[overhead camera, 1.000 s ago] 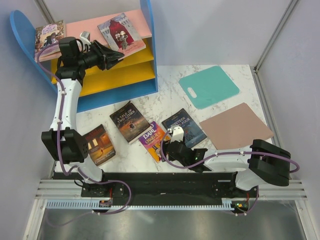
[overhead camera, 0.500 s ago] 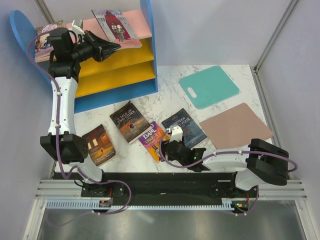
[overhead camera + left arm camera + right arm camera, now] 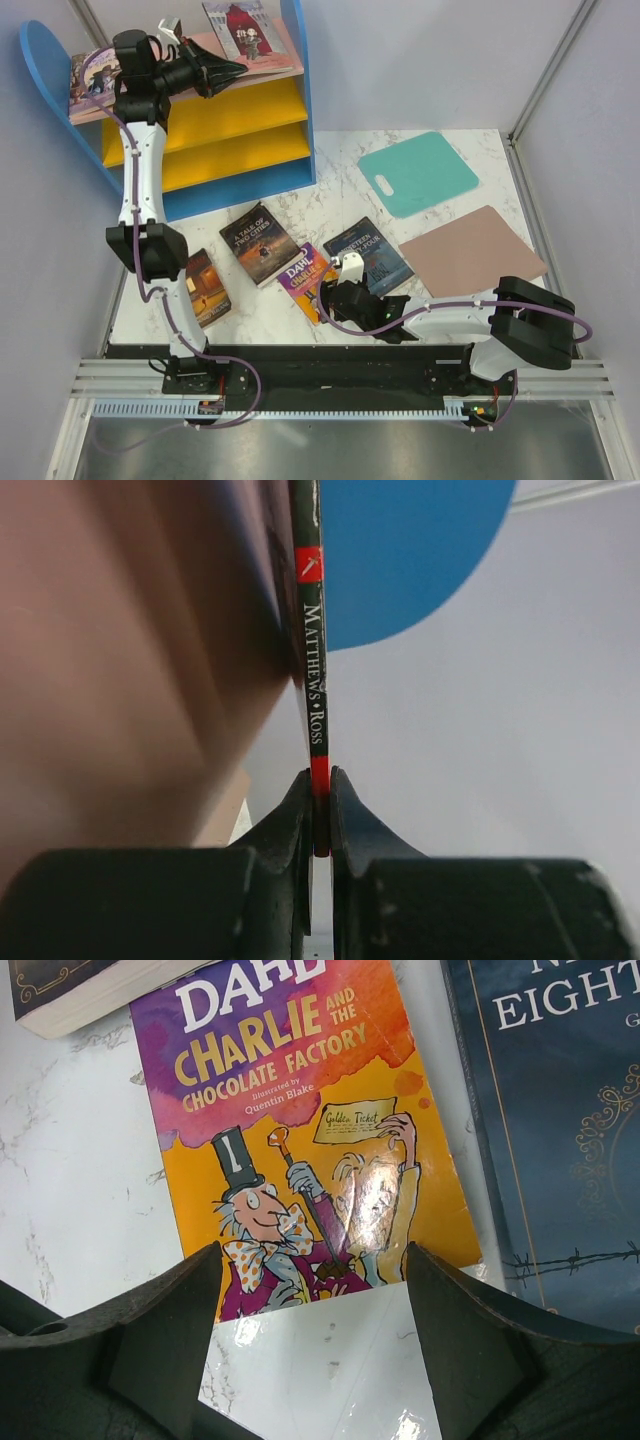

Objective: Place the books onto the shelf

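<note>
My left gripper [image 3: 238, 68] is raised over the shelf [image 3: 240, 105] and shut on the edge of a dark red book [image 3: 250, 32], held above the pink top board. In the left wrist view its spine [image 3: 316, 680] stands clamped between the fingers [image 3: 295, 810], with the blue shelf side [image 3: 400, 550] behind. Another book [image 3: 95, 75] lies on the shelf's left end. On the table lie a brown-orange book [image 3: 200, 290], a dark one [image 3: 260, 243], the Dahl book [image 3: 303, 277] [image 3: 300, 1150] and the navy one [image 3: 370, 255] [image 3: 560, 1140]. My right gripper [image 3: 325, 298] [image 3: 312, 1270] hangs open at the Dahl book's near edge.
A teal mat [image 3: 418, 172] with a handle hole and a pinkish-brown mat [image 3: 470, 250] lie on the right of the marble table [image 3: 330, 170]. Enclosure walls stand close on both sides. A black rail [image 3: 330, 360] runs along the near edge.
The left arm has lifted the dark red book higher and further back over the shelf top, its jaws closing tighter on it. The right gripper has stayed over the Dahl book.
</note>
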{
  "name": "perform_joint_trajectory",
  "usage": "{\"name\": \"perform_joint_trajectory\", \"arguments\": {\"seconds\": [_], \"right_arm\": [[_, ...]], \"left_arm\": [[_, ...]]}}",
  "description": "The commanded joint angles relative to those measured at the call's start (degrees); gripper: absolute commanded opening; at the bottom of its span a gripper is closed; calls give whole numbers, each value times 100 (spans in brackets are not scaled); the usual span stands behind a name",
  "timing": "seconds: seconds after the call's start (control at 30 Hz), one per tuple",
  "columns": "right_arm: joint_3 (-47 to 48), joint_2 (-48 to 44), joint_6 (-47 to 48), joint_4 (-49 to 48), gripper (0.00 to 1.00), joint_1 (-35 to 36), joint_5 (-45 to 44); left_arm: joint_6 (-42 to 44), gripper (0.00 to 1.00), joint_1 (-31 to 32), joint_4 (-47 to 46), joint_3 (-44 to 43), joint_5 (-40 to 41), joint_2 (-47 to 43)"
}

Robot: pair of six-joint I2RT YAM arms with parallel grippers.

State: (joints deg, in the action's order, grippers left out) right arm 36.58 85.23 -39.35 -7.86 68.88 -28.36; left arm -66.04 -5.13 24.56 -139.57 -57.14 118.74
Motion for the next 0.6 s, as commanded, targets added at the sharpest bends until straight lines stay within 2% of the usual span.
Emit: {"name": "perform_joint_trajectory", "arguments": {"seconds": [0.0,0.1,0.17,0.37,0.5,0.57], "right_arm": [[192,20,-46,74,81,29,-64],[201,29,-46,65,81,29,-65],[209,46,-46,74,81,29,-64],[227,73,-37,83,81,29,-64],[218,38,-55,91,81,37,-73],[218,37,-55,91,81,29,-73]], "left_arm": [[-365,2,-24,-100,-308,-323,79],[-418,16,-24,-109,-317,-403,150],[-453,20,-15,-109,-325,-455,167],[-541,43,-41,-188,-369,-342,62],[-638,61,-111,-232,-361,-210,-8],[-664,74,-129,-250,-343,-174,-52]]}}
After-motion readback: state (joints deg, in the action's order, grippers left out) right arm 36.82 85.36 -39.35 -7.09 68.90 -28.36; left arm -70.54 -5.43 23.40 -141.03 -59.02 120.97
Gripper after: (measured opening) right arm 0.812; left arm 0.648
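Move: The left gripper still pinches the near-left corner of the red-curtain book by its spine; the book's middle is about 10 cm ahead and 4 cm right, level or a little above. Its place, the right end of the pink top board, is about 5 cm ahead, 5 cm right and 4 cm down. The blue side panel stands some 13 cm right and 5 cm ahead. From the right hand the book is roughly 40 cm ahead, 18 cm left and 38 cm up. Bring the left gripper down about 2 cm and 1 cm forward towards the pink top board, its fingers tipping down some 5 degrees with the book's spine corner still in them. Then open the fingers from nearly shut to about two thirds, easing back up 1.5 cm, so that the upper finger comes clear of the cover while the lower one stays by the spine. ##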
